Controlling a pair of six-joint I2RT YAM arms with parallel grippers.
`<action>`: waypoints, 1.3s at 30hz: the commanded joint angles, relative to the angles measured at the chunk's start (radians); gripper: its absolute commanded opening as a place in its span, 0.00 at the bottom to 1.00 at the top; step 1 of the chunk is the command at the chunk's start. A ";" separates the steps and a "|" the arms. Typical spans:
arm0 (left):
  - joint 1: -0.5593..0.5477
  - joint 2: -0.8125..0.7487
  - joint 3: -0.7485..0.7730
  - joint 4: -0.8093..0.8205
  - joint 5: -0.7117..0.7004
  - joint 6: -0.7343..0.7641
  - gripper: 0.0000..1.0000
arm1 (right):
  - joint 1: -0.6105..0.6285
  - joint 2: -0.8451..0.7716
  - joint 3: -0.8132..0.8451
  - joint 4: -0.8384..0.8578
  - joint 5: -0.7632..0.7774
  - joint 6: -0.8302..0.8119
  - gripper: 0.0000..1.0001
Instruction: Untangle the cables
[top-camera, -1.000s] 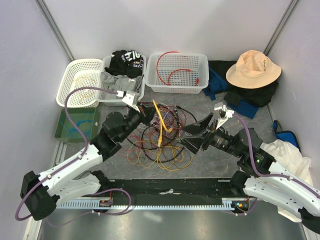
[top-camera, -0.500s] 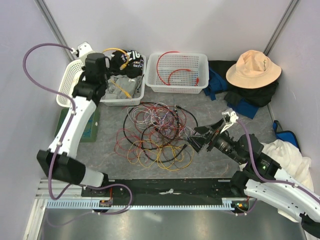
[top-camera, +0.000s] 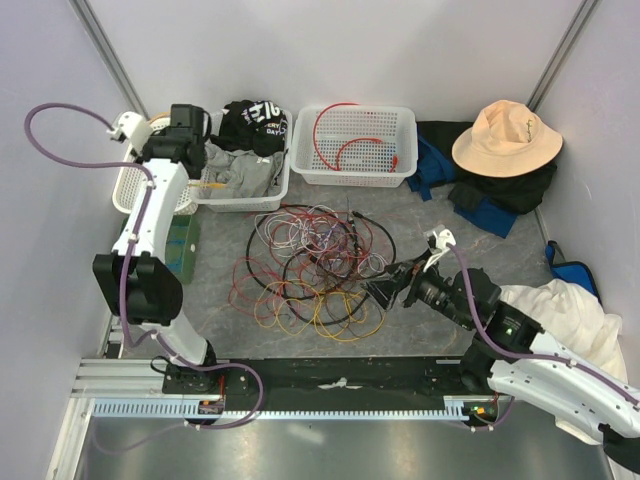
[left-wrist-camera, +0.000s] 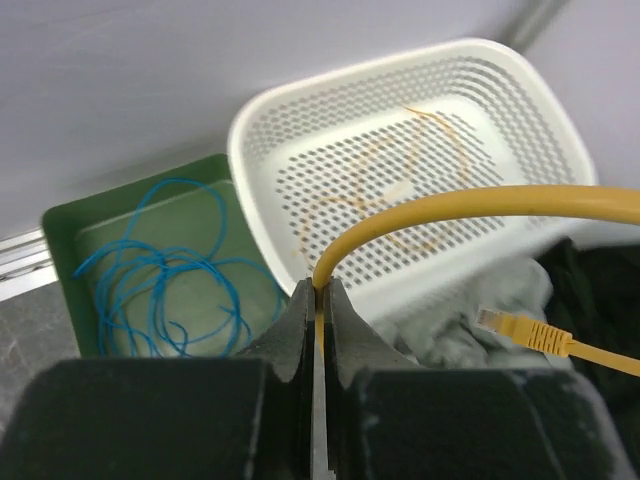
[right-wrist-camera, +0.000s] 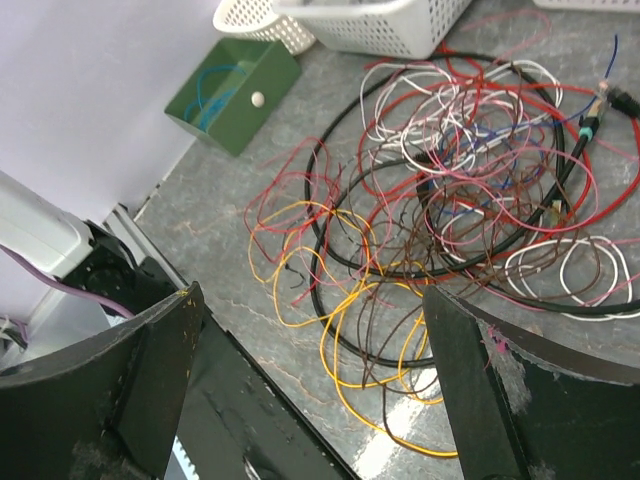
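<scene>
The cables lie in a loose tangle of red, yellow, black, white and brown loops on the grey table; the right wrist view shows them too. My left gripper is at the back left, above the baskets. It is shut on a thick yellow cable, which arcs off to the right. That cable's plug end hangs over the grey cloth. My right gripper hovers well above the table at the tangle's right edge. Its jaws stand wide open with nothing between them, yellow loops beneath.
A white basket with thin orange wire stands back left, beside a clothes-filled basket. Another basket holds a red cable. A green tray holds blue wire. A hat and cloths lie on the right.
My left arm swung from the tangle to the back left, carrying the yellow cable out of the pile. My right gripper came down some way at the right edge of the tangle.
</scene>
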 joint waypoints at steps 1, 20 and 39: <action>0.164 0.066 0.041 -0.183 0.029 -0.324 0.02 | 0.004 0.032 -0.026 0.085 -0.031 0.006 0.98; 0.413 0.332 0.142 0.054 0.350 -0.343 0.02 | 0.002 0.299 -0.044 0.292 -0.055 0.006 0.98; 0.474 0.470 0.297 0.131 0.611 -0.213 0.54 | 0.002 0.497 -0.001 0.404 -0.110 0.009 0.98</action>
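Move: Ahead and to the left of the left hand, which holds the yellow cable, is the white tray: about 10 cm out, 16 cm left and 25 cm down. The clothes basket lies 18 cm right of the tray and level with it, the green bin some 22 cm nearer than the tray. From the open right hand, the loose yellow cables are roughly 10 cm left and 24 cm below; the tangle's middle is 7 cm farther out and 2 cm more left than they are. Carrying the yellow cable over to the white tray, the left hand swings about 15 cm left and sinks some 13 cm, then reaches forward about 10 cm while its fingers tip some 25 degrees further down; only at the end do they part to about half open. Meanwhile the right hand, fingers kept wide, sinks about 9 cm and shifts 6–7 cm left, slightly forward, towards the yellow cables, without reaching them. ##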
